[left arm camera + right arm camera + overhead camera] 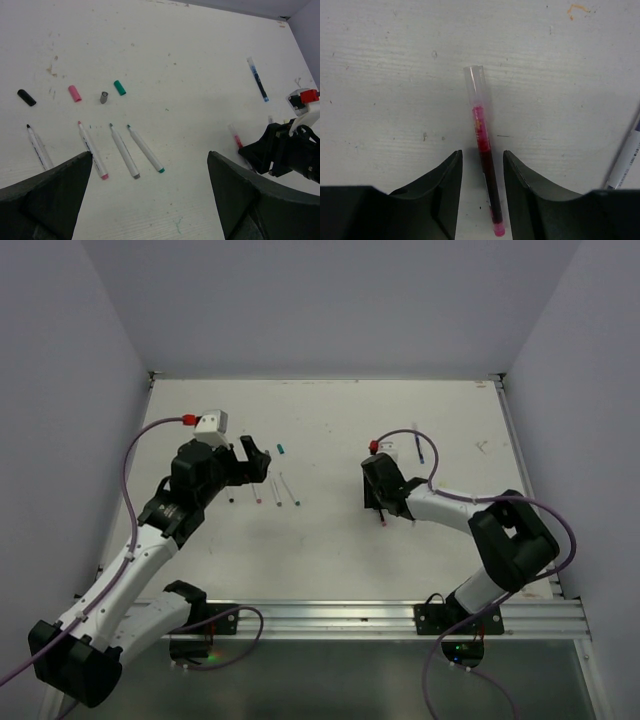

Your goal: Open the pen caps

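A red pen (484, 150) with a clear cap (474, 80) lies on the table between the jaws of my right gripper (482, 165), which stands open with a gap on each side of the barrel. In the top view that gripper (383, 508) is low over the table at centre right. My left gripper (150, 155) is wide open and holds nothing; it hovers above a row of uncapped white pens with black (37, 147), pink (92, 150), grey (124, 157) and green (145, 149) ends. Beyond them lie loose pen caps: black (26, 97), pink (74, 93), grey (104, 97), green (119, 87).
A blue pen (258, 79) lies farther back on the right. Another white pen (625, 162) shows at the right edge of the right wrist view. The table (330, 560) is walled on three sides, with a metal rail (400, 618) along its near edge.
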Available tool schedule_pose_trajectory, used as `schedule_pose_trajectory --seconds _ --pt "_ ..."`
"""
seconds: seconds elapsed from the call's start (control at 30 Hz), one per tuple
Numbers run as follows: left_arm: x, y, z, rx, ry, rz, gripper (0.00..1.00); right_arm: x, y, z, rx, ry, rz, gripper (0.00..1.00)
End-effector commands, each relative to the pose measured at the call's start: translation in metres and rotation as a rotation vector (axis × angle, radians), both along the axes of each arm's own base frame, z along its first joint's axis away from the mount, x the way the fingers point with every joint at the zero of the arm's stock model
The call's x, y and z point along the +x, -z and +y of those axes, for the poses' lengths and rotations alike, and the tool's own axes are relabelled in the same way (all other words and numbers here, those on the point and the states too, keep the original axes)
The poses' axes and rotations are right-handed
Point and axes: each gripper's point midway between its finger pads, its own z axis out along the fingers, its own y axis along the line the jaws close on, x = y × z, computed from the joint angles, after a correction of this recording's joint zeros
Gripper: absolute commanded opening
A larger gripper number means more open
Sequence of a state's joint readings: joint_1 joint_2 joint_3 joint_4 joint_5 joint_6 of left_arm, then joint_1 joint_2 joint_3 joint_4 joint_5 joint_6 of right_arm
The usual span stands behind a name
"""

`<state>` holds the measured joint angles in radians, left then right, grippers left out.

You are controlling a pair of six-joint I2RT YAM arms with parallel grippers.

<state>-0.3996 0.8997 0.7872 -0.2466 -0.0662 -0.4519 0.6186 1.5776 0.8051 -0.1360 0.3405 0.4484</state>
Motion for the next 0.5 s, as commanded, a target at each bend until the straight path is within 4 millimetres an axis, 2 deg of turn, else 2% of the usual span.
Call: schedule_pose_trajectory --seconds 0.0,0.13,0.23,0.27,0.33,0.37,0.43,0.47 --pt "0.004 -0.005 -0.01 -0.033 0.044 -0.031 1.0 -0.002 0.009 0.002 0.006 -0.003 0.038 0.41" --pt "0.003 0.0 -0.021 -0.07 0.087 -0.008 1.0 -0.005 0.018 0.004 -0.014 -0.029 0.084 0.33" --pt "0.003 0.005 -0.03 -0.101 0.119 0.013 1.0 -0.007 0.02 0.01 0.006 -0.06 0.103 0.23" --pt "0.003 0.007 -0.035 -0.118 0.138 0.021 1.0 -0.007 0.019 0.013 0.011 -0.08 0.101 0.14" --pt "0.004 0.009 -0.041 -0.139 0.157 0.031 1.0 -0.008 0.018 0.021 0.037 -0.115 0.103 0.06" --pt "0.005 0.013 -0.045 -0.15 0.169 0.038 1.0 -0.009 0.014 0.028 0.059 -0.141 0.096 0.0" --pt "0.005 0.017 -0.052 -0.181 0.191 0.061 1.0 -0.014 0.006 0.046 0.074 -0.212 0.059 0.0" --pt "0.007 0.022 -0.056 -0.191 0.198 0.076 1.0 -0.013 -0.005 0.054 0.085 -0.233 0.017 0.0"
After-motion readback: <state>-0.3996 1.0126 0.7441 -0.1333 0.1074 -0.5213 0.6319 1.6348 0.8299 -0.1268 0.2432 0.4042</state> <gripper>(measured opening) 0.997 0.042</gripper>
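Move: The red pen lies on the table right between the right hand's open fingers, its middle about 1 cm back and 1 cm below. A white pen lies roughly 12 cm to the right and level with it; the blue pen is some 19 cm ahead and 12 cm right, the uncapped green pen about 23 cm left and 5 cm ahead. From the left hand the red pen is about 30 cm right, level fore-and-aft, 21 cm below. The red pen is pinched near its middle as the right hand sinks about 1.5 cm and its half-open fingers close on the barrel; keeping low, the hand then carries it about 2 cm left, just starting to turn counter-clockwise. The left hand, fingers wide open and empty, comes right and down towards it, nearly 5 cm, tipping slightly down. ##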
